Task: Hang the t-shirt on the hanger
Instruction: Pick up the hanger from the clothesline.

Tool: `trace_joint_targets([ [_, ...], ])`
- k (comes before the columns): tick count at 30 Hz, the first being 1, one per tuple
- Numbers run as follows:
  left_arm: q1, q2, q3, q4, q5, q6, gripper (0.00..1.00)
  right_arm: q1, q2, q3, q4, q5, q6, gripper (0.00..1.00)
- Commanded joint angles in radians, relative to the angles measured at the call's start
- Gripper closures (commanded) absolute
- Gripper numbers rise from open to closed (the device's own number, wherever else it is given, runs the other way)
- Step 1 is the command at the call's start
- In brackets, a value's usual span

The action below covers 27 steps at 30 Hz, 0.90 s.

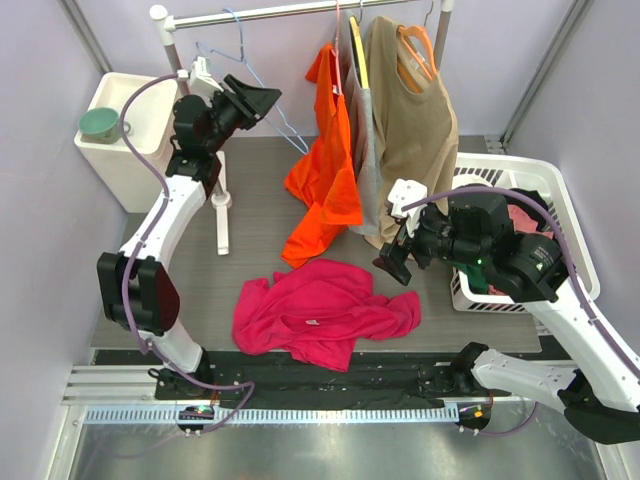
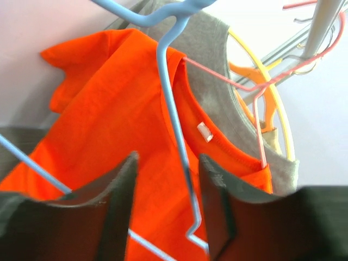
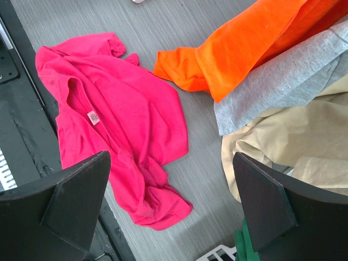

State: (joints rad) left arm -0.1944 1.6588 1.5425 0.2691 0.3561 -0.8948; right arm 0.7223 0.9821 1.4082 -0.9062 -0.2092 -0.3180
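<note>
The magenta t-shirt [image 1: 320,310] lies crumpled on the grey table near the front edge, its white neck label facing up. In the right wrist view the t-shirt [image 3: 119,114] spreads above and between the jaws. The light-blue wire hanger [image 1: 243,55] hangs from the rail at the back left. My left gripper [image 1: 268,100] is raised to it, and in its wrist view the hanger [image 2: 173,114] wire runs down between the parted fingers of the left gripper [image 2: 168,160], nearer the right one, with a gap either side. My right gripper [image 1: 392,262] hovers wide open and empty just right of the t-shirt, as the right gripper [image 3: 171,157] shows in its own view.
An orange t-shirt [image 1: 325,170], a grey garment and a tan shirt [image 1: 410,120] hang from the rail [image 1: 300,12] in the middle. A white laundry basket [image 1: 560,200] stands at the right, a white bin [image 1: 110,150] with a green cup at the back left, a white stand [image 1: 220,210] beside it.
</note>
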Motion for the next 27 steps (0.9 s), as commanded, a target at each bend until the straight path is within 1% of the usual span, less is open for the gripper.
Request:
trace_joint_targets([
  [1, -0.005, 0.019, 0.022, 0.18, 0.016, -0.084, 0.65, -0.004, -0.006, -0.005, 0.033, -0.01, 0.002, 0.0],
  [3, -0.005, 0.021, 0.036, 0.203, 0.041, -0.107, 0.74, -0.004, -0.005, 0.0, 0.033, -0.007, 0.0, 0.0],
  [4, -0.005, 0.019, 0.041, 0.214, 0.053, -0.11, 0.83, -0.004, -0.005, 0.0, 0.033, -0.007, 0.0, 0.0],
  [7, -0.007, -0.001, 0.065, 0.234, 0.057, -0.112, 1.0, -0.004, 0.0, 0.006, 0.036, -0.012, 0.0, 0.0],
  [11, -0.011, -0.034, 0.094, 0.21, 0.063, -0.096, 1.0, -0.004, 0.018, 0.031, 0.055, -0.001, 0.039, 0.0],
  [14, -0.013, -0.085, 0.084, 0.145, 0.05, -0.075, 1.0, -0.006, 0.039, 0.086, 0.084, -0.009, 0.086, 0.0],
  [17, -0.02, -0.155, 0.03, 0.075, 0.031, -0.064, 1.0, -0.006, 0.066, 0.121, 0.128, -0.015, 0.137, 0.0],
  [19, -0.034, -0.227, -0.042, 0.004, 0.014, -0.058, 1.0, -0.006, 0.082, 0.139, 0.156, -0.013, 0.177, 0.0],
  [21, -0.069, -0.28, -0.103, -0.072, -0.009, -0.038, 1.0, -0.006, 0.115, 0.172, 0.214, 0.016, 0.235, 0.0],
  [22, -0.083, -0.33, -0.164, -0.097, -0.02, -0.035, 1.0, -0.006, 0.127, 0.179, 0.24, 0.028, 0.256, 0.0],
  [23, -0.12, -0.356, -0.191, -0.128, -0.038, -0.027, 1.0, -0.006, 0.142, 0.186, 0.307, 0.04, 0.288, 0.0],
  [24, -0.14, -0.379, -0.211, -0.201, -0.086, -0.024, 1.0, -0.006, 0.148, 0.183, 0.346, 0.047, 0.316, 0.0],
  [25, -0.161, -0.421, -0.249, -0.226, -0.103, -0.017, 1.0, -0.004, 0.153, 0.176, 0.392, 0.042, 0.385, 0.0],
  [26, -0.198, -0.435, -0.263, -0.26, -0.118, -0.012, 1.0, -0.006, 0.159, 0.152, 0.491, 0.028, 0.414, 0.02],
  [27, -0.212, -0.445, -0.277, -0.264, -0.129, 0.0, 1.0, -0.004, 0.177, 0.14, 0.539, 0.012, 0.44, 0.04],
])
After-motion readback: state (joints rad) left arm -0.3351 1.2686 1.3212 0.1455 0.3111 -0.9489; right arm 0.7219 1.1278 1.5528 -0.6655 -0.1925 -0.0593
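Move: The blue hanger still hangs on the rail; one shoulder wire runs between the left hand's half-open fingers, its middle roughly 2 cm farther out, 4 cm to the left and 2 cm higher. From that hand the orange shirt hangs about 14 cm right, 3 cm back and 15 cm lower; the t-shirt lies some 28 cm back, 14 cm right and 40 cm below. From the right hand the hanger is about 31 cm ahead, 38 cm left and 9 cm up. The hanger's shoulder wire is pinched as the left fingers shut on it, then lifted about 7 cm to clear the rail and drawn back some 13 cm towards the robot, sinking a little at the end. Late on, the open right hand rises about 7 cm, going forward and left towards the hanger and tilting some 15 degrees. ##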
